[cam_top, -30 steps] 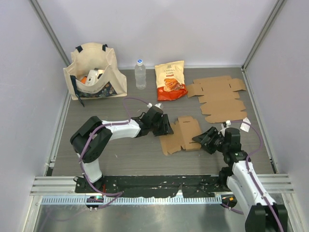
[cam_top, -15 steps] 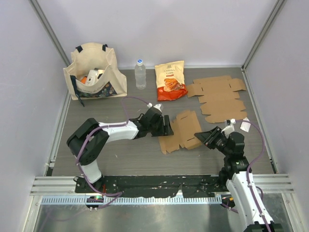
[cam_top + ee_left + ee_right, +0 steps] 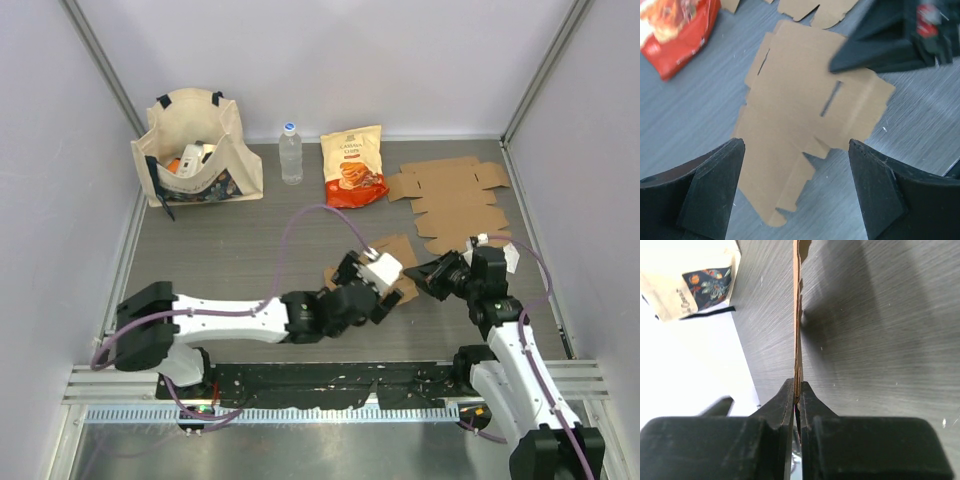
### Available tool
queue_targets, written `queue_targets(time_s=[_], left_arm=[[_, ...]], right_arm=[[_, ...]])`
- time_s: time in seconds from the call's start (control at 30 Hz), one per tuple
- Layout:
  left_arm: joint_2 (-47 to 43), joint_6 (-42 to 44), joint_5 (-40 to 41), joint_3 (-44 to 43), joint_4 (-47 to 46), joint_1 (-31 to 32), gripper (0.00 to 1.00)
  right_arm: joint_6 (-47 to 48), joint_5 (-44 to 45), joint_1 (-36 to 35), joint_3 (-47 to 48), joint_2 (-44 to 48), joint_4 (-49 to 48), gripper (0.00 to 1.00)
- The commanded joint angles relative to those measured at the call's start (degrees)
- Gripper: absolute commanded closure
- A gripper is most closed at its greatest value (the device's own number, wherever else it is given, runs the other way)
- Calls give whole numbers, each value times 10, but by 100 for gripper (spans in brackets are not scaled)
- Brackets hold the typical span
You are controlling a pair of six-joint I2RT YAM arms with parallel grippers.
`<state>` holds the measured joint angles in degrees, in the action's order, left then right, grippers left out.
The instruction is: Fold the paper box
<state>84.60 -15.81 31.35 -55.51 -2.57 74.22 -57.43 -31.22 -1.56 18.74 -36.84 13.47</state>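
Note:
The paper box is a flat brown cardboard blank [image 3: 400, 250] held up off the grey table, seen from above in the left wrist view [image 3: 805, 105]. My left gripper [image 3: 378, 283] hovers over its near part, open wide [image 3: 796, 145] with nothing between the fingers. My right gripper [image 3: 430, 277] is shut on the blank's right edge. The right wrist view shows the cardboard edge-on [image 3: 797, 315], pinched between the black fingers [image 3: 797, 390]. The right gripper's fingers [image 3: 875, 45] also show in the left wrist view, on the blank's far right corner.
A second flat cardboard blank [image 3: 455, 200] lies at the back right. An orange snack bag [image 3: 352, 167], a water bottle [image 3: 290, 152] and a cream tote bag [image 3: 195, 150] stand along the back. Metal rails border the table's sides.
My left arm has swung from the blank's left side to above its near part, and its jaws have opened wider. My right gripper has closed on the blank's right edge.

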Motion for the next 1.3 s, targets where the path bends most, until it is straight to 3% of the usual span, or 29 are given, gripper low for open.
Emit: queue_targets(time_s=[0.0,0.33,0.47,0.5,0.63,0.67,0.7,0.73,0.77,0.8,0.83,0.87,0.93,0.97,1.0,1.1,1.17,1.2,1.27], left_arm=[[88,201,174,-55,-54,67,10],[218,410,260,-121,-252,117,9],[261,499,298,-130,-352,118,16],[268,511,298,-138,-359,119,26],[296,568,311,-144,-418,119,52],[296,575,315,-141,-429,119,61],[295,577,317,-137,-440,119,83],[288,578,325,-134,-443,119,92],[283,577,331,-131,-450,119,100],[276,577,335,-124,-454,119,100],[258,573,347,-123,-450,119,100],[247,549,359,-120,-441,117,100],[205,489,370,-116,-354,116,100],[145,361,358,-123,-289,108,100],[111,283,334,-130,-107,99,100],[-27,31,143,-139,145,17,100],[-95,-15,40,-113,186,-65,100],[-148,-45,-55,-108,220,-90,100],[-189,-57,-140,-98,260,-164,100]], right_arm=[[-51,60,-3,100,-38,140,99],[-136,100,-7,170,-61,284,99],[-157,87,-10,171,-68,288,99],[-163,84,-11,170,-69,287,99],[-161,80,-15,182,-75,291,99],[-157,82,-14,188,-77,292,94],[-144,82,-14,190,-79,274,90],[-128,82,-14,193,-81,264,84],[-111,81,-14,193,-82,248,67],[-85,56,-14,191,-83,174,58],[0,39,-13,202,-89,138,47],[46,21,-13,215,-108,110,35],[186,-26,-15,258,-131,103,28],[226,-31,-16,276,-151,125,25],[260,-33,-16,292,-158,137,25],[335,6,-14,351,-159,153,23],[355,13,-15,384,-150,124,20],[363,8,-15,393,-148,111,19],[376,-17,-15,420,-155,76,18]])
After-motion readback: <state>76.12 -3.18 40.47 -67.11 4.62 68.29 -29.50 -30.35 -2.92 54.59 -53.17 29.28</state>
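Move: The flattened cardboard box is already in the right fingers by its near right part, which is raised about 9 cm off the table. From the open left hand its middle lies about 4 cm ahead, 4 cm to the right and 10 cm below. From the right hand the middle is some 2 cm ahead, 10 cm to the left and 5 cm lower. The second cardboard sheet lies roughly 24 cm ahead of the left hand and 22 cm to its right, and the chips bag 31 cm straight ahead, both some 13 cm below. The left fingers shut on the raised cardboard just left of the right hand, after swinging about 7 cm right with a small dip while the wrist rolls and levels out by some 50 degrees. The right hand, which holds on with a slight turn meanwhile, then opens wide and backs off up and forward. The left hand keeps its pinch and carries the cardboard up about 14 cm, left 13 cm and forward. ##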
